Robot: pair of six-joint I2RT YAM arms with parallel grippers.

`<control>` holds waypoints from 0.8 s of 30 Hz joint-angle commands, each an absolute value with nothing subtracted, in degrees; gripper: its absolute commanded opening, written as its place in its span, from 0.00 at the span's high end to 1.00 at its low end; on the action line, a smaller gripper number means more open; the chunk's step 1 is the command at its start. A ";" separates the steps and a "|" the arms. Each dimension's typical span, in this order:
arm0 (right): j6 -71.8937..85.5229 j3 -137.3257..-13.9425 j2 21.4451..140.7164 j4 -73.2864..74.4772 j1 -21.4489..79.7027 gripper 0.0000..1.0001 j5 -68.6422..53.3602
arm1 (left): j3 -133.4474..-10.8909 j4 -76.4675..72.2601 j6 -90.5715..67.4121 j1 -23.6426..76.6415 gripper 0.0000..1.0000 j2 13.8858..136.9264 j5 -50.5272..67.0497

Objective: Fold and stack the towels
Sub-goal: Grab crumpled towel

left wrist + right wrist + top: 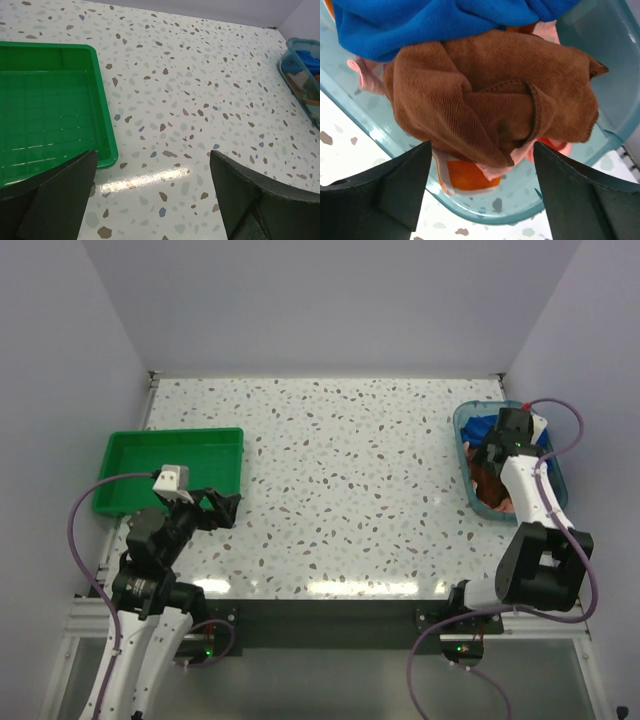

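The towels lie bunched in a clear blue tub (560,475) at the table's right edge. In the right wrist view a crumpled rust-brown towel (490,100) is on top, with a royal blue towel (435,25) behind it. A pink towel (364,75) and an orange towel (470,176) peek out from underneath. My right gripper (482,165) hangs over the tub (600,75), open, its fingers on either side of the brown towel's near edge and holding nothing. My left gripper (152,175) is open and empty above bare table near the front left (215,508).
An empty green tray (170,472) sits at the left, just beyond my left gripper; its corner (102,150) is close to the left finger. The speckled tabletop (340,470) stretches between tray and tub. Walls close off the back and both sides.
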State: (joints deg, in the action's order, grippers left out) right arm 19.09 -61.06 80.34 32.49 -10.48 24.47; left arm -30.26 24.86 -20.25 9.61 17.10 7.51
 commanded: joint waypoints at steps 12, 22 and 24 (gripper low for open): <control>13.54 -59.33 78.14 23.82 -13.27 0.80 14.24 | -30.06 19.69 -20.22 11.34 0.00 17.05 9.05; 10.37 -69.26 75.24 27.42 -12.57 1.00 3.09 | -29.97 19.86 -20.30 11.86 0.00 17.05 8.96; 10.02 -76.53 75.93 28.82 -11.43 1.00 1.07 | -29.97 19.86 -20.21 12.04 0.00 17.23 8.70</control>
State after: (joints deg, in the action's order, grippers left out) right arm 11.68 -67.00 77.62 29.32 -12.78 7.11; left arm -30.09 23.16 -20.25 11.51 16.91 7.99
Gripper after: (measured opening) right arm 0.025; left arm 0.997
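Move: The brown crumpled towel is right at the right hand's open fingers, its middle about 3 cm ahead, 2 cm to the right and 3 cm below. The blue towel lies behind it in the same clear bin, some 11 cm ahead of the hand and 6 cm to the right; the bin's own middle is about 5 cm ahead and 6 cm right. From the left hand the brown towel is some 64 cm to the right, 14 cm ahead and 11 cm lower. The brown towel is pinched at its left part, near the bin's left side: the right hand eases forward and about 1 cm down with its fingers shutting fully, then lifts them some 7 cm off that low point, drifting forward and left and swinging about 15 degrees counter-clockwise as the fingers tip up a little. ##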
